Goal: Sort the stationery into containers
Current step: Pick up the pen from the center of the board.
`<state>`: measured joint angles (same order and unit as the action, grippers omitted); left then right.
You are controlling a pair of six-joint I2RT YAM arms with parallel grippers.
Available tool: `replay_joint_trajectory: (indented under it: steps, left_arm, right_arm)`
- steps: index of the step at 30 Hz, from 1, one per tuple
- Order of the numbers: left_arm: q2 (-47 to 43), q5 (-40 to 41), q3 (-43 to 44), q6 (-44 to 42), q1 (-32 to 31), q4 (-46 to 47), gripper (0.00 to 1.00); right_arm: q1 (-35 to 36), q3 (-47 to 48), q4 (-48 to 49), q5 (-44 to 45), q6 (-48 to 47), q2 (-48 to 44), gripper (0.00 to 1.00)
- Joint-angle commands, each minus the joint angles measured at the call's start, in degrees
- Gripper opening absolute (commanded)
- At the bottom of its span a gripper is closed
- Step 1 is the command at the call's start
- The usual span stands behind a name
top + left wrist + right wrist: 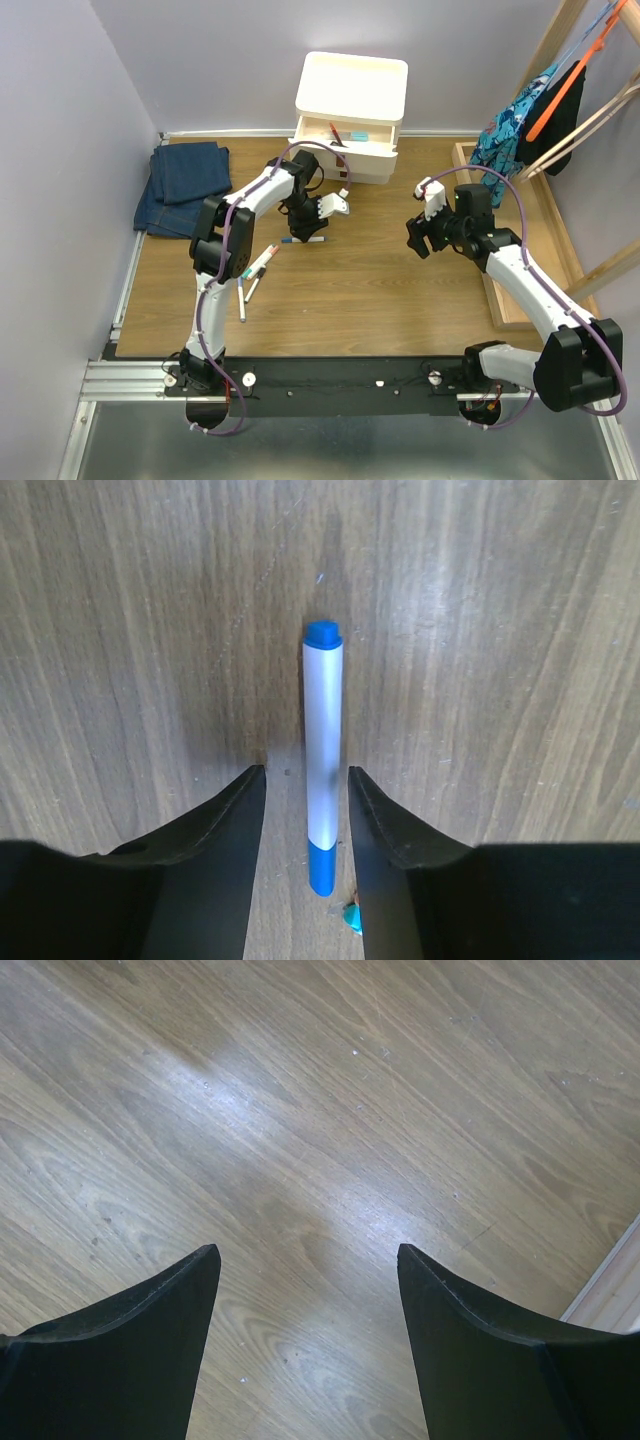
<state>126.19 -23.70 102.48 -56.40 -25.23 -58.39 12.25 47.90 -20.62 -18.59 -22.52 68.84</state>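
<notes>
A white pen with blue ends lies flat on the wooden table, also seen in the top view. My left gripper is open and low over it, one finger on each side with a small gap to the pen. A few more pens lie to the front left. The cream cabinet stands at the back with its top drawer pulled open; a red pen lies inside. My right gripper is open and empty above bare table, right of centre in the top view.
Folded blue jeans lie at the back left. A shallow wooden tray runs along the right side, its edge in the right wrist view. Clothes hang on a wooden rack at the back right.
</notes>
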Motion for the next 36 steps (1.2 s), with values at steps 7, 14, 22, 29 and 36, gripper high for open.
replay_joint_trajectory:
  steps: [7,14,22,29,36]
  left_arm:
    - [2.1,1.7,-1.2,1.5,-0.1,-0.5,0.31]
    - [-0.1,-0.2,-3.2,1.1,-0.2,-2.3,0.24]
    - [-11.8,-9.4,5.9,3.0,-2.0,-8.5,0.22]
    - [-15.4,-15.1,21.6,7.2,-2.8,-4.3,0.22]
    - [-10.5,-9.9,34.3,6.7,-2.7,4.4,0.19]
  right_arm:
    - [-0.5,-0.8,0.2,-0.9,0.2,0.6,0.79]
    - [-0.6,-0.4,0.5,-0.7,-0.3,0.8,0.79]
    - [-0.6,-1.1,0.8,-0.5,-0.4,0.0,0.80]
    - [-0.6,-1.3,1.4,-0.4,-0.9,0.3,0.80]
    - [-0.6,-0.3,1.2,-0.9,-0.9,0.9,0.80]
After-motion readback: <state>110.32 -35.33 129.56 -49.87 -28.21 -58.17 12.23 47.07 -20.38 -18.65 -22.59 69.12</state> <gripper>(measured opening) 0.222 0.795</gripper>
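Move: The pen lies crosswise right between the left hand's open fingers, 1 cm or so below the hand point. From that hand, the orange-ended marker is about 10 cm left and 5 cm back, and the black-ended marker some 11 cm left and 11 cm back. The open drawer is about 20 cm ahead, 9 cm right and 6 cm higher. From the right hand the pen is roughly 25 cm left, 3 cm ahead and 12 cm down. The left fingers pinch the pen, then lift it about 30 cm and rightwards, tips swinging forward-right. ##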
